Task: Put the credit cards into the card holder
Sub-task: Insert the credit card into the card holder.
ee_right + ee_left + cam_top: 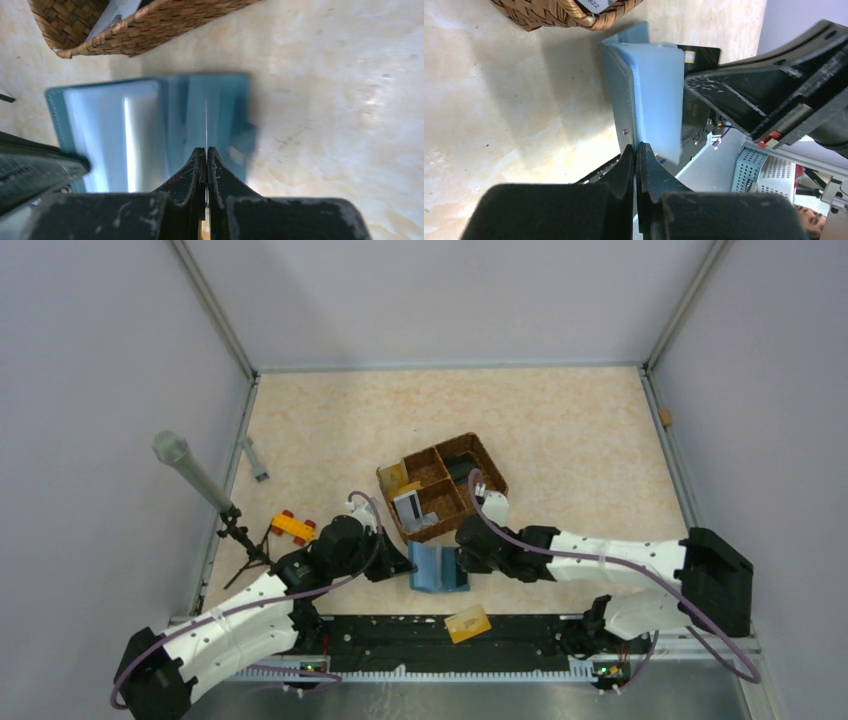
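The teal card holder (438, 568) is held open above the table between my two grippers, its lighter blue inside showing (145, 125). My left gripper (402, 566) is shut on the holder's left flap (636, 148), and a thin blue edge runs between its fingers. My right gripper (463, 560) is shut on a credit card (206, 120), seen edge-on as a thin line over the holder's right half, with yellow showing between the fingers. Another gold credit card (467, 623) lies on the front rail. A gold card (393, 477) and a white card (410, 508) sit in the basket.
The brown wicker basket (470, 462) stands just behind the holder, and its rim shows in both wrist views (564, 15) (150, 25). A yellow-and-red toy block (293, 526) and a grey microphone on a tripod (188, 468) are at the left.
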Controlling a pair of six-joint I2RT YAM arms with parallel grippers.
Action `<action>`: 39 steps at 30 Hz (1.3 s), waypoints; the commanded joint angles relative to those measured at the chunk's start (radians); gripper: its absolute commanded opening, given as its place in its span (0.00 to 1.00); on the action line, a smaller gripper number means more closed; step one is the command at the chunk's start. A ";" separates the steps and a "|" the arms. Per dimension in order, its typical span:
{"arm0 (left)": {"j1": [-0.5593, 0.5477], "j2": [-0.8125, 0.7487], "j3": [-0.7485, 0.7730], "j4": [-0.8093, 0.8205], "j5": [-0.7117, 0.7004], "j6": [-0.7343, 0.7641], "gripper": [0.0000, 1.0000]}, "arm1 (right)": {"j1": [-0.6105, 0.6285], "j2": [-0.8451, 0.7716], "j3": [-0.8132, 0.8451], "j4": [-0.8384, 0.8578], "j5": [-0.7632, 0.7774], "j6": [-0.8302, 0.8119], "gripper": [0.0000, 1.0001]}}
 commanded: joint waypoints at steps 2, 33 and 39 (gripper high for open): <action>-0.005 0.043 0.099 -0.170 -0.048 0.016 0.00 | 0.046 -0.104 0.056 -0.166 0.129 -0.087 0.00; -0.035 0.034 -0.055 -0.125 -0.158 -0.004 0.00 | 0.012 0.081 -0.127 0.428 -0.128 -0.081 0.00; -0.035 0.058 -0.079 -0.096 -0.162 -0.001 0.00 | -0.033 0.116 -0.221 0.593 -0.214 -0.044 0.00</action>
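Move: My left hand already pinches the open card holder by its left edge, the holder's middle lying about 6 cm to that hand's right, level fore and aft, some 4 cm below. From my right hand, which holds the black credit card, the holder's middle is about 4 cm left, no farther out, 3 cm lower. From the right hand the basket's middle lies some 16 cm ahead and 4 cm left; the yellow card some 13 cm back and 1 cm right. Keeping the black card pinched, I lift my right hand clear of the holder's pages, first up and a little right, then swing it left over them about 7 cm and bring it down some 9 cm onto the right-hand page, turning slightly counter-clockwise. Meanwhile my left hand, still gripping the holder's edge, lowers it about 6 cm and draws it 3 cm left, its left side tilting up. ##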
